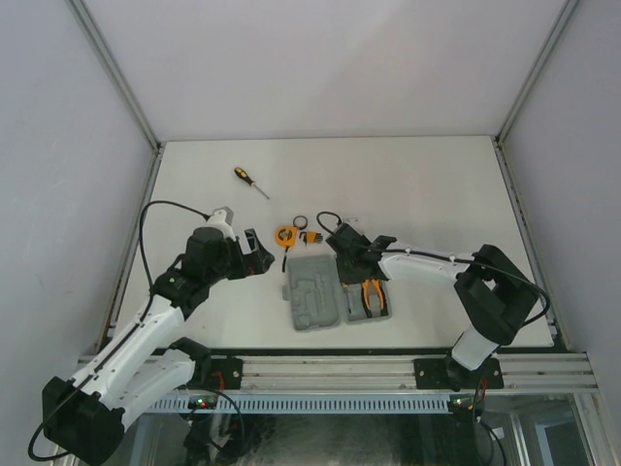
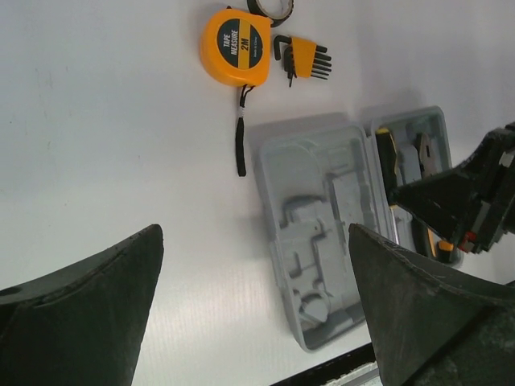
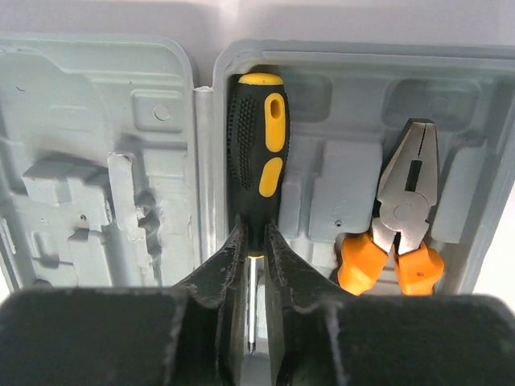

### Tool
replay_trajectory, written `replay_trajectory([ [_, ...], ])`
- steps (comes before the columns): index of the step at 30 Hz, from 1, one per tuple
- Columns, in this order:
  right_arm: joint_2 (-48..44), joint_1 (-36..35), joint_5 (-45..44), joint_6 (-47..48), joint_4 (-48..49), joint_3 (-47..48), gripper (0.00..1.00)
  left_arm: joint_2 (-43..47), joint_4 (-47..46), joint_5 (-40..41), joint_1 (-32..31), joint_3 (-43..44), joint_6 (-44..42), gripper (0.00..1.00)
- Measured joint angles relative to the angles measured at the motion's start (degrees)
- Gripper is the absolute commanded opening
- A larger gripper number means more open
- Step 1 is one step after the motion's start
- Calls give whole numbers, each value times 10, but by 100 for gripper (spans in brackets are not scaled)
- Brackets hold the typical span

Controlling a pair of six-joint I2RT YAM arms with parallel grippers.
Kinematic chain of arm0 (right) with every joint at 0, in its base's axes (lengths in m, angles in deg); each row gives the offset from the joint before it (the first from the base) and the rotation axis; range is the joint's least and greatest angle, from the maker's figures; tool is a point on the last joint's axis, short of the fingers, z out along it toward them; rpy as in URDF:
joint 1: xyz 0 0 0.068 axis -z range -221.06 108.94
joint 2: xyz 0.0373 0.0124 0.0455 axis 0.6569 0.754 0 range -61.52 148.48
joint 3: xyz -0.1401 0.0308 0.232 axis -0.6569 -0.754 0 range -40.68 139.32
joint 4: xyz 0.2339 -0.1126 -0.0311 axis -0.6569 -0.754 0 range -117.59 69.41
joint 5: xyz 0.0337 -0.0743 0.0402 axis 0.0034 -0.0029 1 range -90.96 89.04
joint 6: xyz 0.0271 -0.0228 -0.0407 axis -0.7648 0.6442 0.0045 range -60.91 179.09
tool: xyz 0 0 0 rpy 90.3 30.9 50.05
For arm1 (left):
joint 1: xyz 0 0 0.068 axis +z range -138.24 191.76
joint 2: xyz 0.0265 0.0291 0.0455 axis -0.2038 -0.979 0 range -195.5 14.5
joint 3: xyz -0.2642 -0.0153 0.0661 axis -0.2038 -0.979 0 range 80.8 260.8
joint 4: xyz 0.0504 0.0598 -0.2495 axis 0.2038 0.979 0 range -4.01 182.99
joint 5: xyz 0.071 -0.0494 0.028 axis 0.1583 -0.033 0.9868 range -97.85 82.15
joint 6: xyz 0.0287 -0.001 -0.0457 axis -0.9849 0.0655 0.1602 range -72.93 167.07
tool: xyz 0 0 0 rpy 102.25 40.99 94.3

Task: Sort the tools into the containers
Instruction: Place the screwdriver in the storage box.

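Note:
The grey case (image 3: 105, 161) (image 1: 315, 291) lies open in front of both arms. In its right half rest a black-and-yellow screwdriver (image 3: 257, 153) and orange-handled pliers (image 3: 406, 217). My right gripper (image 3: 256, 233) straddles the screwdriver's shaft, jaws slightly parted, a thin gap showing on each side of the shaft. Left of the case my left gripper (image 2: 253, 305) hangs wide open over bare table, holding nothing. Behind the case sit the orange tape measure (image 2: 236, 46), the hex key set (image 2: 306, 59) and the black ring (image 1: 300, 222). A second screwdriver (image 1: 250, 182) lies far back left.
The case's left half (image 2: 322, 233) shows only moulded recesses. The tape measure's black strap (image 2: 240, 145) trails toward the case. White walls close in the table on three sides, and a metal rail (image 1: 388, 369) runs along the near edge.

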Motion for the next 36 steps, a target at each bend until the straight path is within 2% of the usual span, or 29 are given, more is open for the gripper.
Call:
replay_trajectory([
  [7,-76,-7,6,14,-104,-14,28,6,10,6,0,0,0,100],
  [13,-174,7,4,42,-92,-14,41,-6,16,13,0,2,0,100],
  [20,-229,15,-17,60,-80,-19,42,-56,31,31,0,39,-2,100],
  [24,-269,15,-25,61,-70,-61,42,-90,40,57,0,80,-3,100],
  [36,-366,12,-5,44,-35,-169,41,-281,52,202,19,262,5,98],
])
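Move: The right fingertips, barely parted, are right above the near end of the screwdriver's handle, the screwdriver's middle about 2 cm below them; the pliers lie about 6 cm to their right and 2 cm back, the empty lid's middle 7 cm left and 1 cm back. From the wide-open left hand the second screwdriver is some 25 cm ahead and 5 cm left, 14 cm below; the tape measure is 11 cm ahead, 4 cm right, and the hex keys 11 cm ahead, 11 cm right. The right hand comes free of the seated screwdriver, first drawing about 3 cm back and to the right while still low and taking the box along, then climbing steeply to some 10 cm as its fingers open to under half, and finally easing right, back and a little down over the pliers' side of the box. The left hand dips slightly, then from about halfway through speeds forward about 11 cm and a little up towards the second screwdriver, passing left of the tape measure with fingers kept wide open and turning some 20 degrees counter-clockwise. ##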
